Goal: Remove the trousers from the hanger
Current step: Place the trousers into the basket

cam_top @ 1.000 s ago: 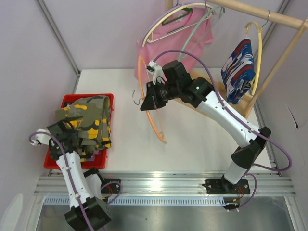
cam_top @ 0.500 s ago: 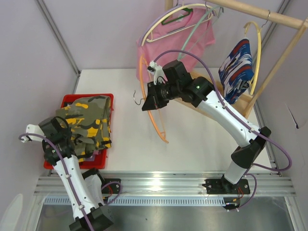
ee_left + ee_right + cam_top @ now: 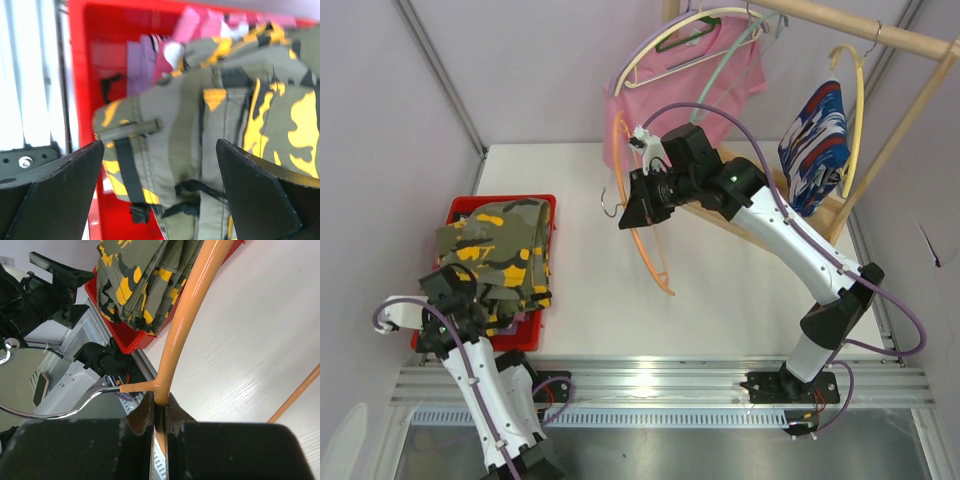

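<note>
The yellow-olive camouflage trousers (image 3: 500,250) lie heaped in the red bin (image 3: 545,205). My left gripper (image 3: 448,290) hovers open at the bin's near end. In the left wrist view its gripper (image 3: 160,192) straddles the trousers (image 3: 200,130) without touching them. My right gripper (image 3: 638,207) is shut on a bare orange hanger (image 3: 645,245) held above the table. The right wrist view shows the gripper (image 3: 161,407) pinching the hanger (image 3: 192,315) just below its metal hook. A blue, white and red pair of trousers (image 3: 817,145) hangs on a yellow hanger at the rack's right.
A plain pink T-shirt (image 3: 680,85) hangs on the wooden rack (image 3: 880,35) behind the right arm. Pink and purple cloth (image 3: 195,22) shows under the camouflage pair in the bin (image 3: 85,65). The bin sits at the table's left edge by the wall.
My left gripper let go of the camouflage trousers, opened wide and drew back to the bin's near end. The right gripper held the orange hanger almost still.
</note>
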Action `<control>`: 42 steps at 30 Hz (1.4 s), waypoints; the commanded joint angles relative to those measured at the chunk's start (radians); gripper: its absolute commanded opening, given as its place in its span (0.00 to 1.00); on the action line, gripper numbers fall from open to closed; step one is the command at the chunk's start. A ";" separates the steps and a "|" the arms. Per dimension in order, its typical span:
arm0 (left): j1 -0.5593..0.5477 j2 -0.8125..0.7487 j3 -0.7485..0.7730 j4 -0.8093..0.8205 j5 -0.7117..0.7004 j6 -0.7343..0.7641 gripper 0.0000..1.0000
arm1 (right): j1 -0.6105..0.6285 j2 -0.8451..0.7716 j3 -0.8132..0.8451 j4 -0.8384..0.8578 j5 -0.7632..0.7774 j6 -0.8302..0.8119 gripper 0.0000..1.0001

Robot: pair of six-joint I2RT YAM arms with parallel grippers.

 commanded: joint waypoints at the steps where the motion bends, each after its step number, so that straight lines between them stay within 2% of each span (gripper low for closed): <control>1: 0.029 -0.015 0.006 0.029 -0.109 -0.016 0.99 | -0.007 0.004 0.052 -0.004 -0.040 -0.035 0.00; 5: 0.079 0.017 -0.038 0.191 -0.017 0.093 1.00 | -0.011 0.010 0.057 -0.015 -0.054 -0.045 0.00; 11: 0.182 0.043 -0.130 0.364 0.043 0.202 1.00 | -0.023 0.005 0.057 -0.029 -0.059 -0.055 0.00; 12: 0.200 0.048 -0.136 0.390 0.129 0.229 0.99 | -0.026 0.007 0.057 -0.032 -0.062 -0.053 0.00; 14: 0.242 0.051 -0.176 0.439 0.208 0.231 0.97 | -0.027 0.011 0.063 -0.035 -0.072 -0.053 0.00; 17: 0.251 0.062 -0.227 0.504 0.297 0.213 0.86 | -0.027 0.018 0.069 -0.037 -0.075 -0.053 0.00; 18: 0.251 0.053 -0.233 0.515 0.310 0.208 0.77 | -0.026 0.018 0.072 -0.038 -0.072 -0.053 0.00; 23: 0.251 0.028 -0.250 0.501 0.331 0.228 0.53 | -0.027 0.031 0.084 -0.040 -0.080 -0.047 0.00; 24: 0.251 0.025 -0.247 0.496 0.334 0.230 0.41 | -0.029 0.044 0.089 -0.046 -0.086 -0.047 0.00; 26: 0.251 0.024 -0.231 0.493 0.346 0.237 0.30 | -0.027 0.053 0.107 -0.050 -0.091 -0.044 0.00; 27: 0.251 0.024 -0.227 0.490 0.347 0.242 0.16 | -0.027 0.062 0.112 -0.052 -0.094 -0.042 0.00; 29: 0.251 0.024 -0.187 0.470 0.337 0.248 0.07 | -0.027 0.070 0.127 -0.055 -0.097 -0.042 0.00; 35: 0.245 0.020 -0.044 0.410 0.313 0.311 0.00 | -0.027 0.091 0.156 -0.072 -0.099 -0.042 0.00; 42: 0.228 0.028 0.101 0.418 0.414 0.339 0.00 | -0.027 0.100 0.170 -0.080 -0.097 -0.047 0.00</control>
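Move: The camouflage trousers lie heaped in the basket, their middle about 8 cm ahead of the open left hand, 4 cm to its right and 6 cm below. The basket's middle is roughly 6 cm ahead, 3 cm right and 9 cm below. A pink cloth shows under the trousers, about 12 cm to that hand's left and 1 cm ahead, some 8 cm below. From the right hand the trousers lie about 33 cm left, 3 cm back and 24 cm below. The left hand dips left, down and forward, pinches the trousers' near left part, and lifts about 10 cm. ##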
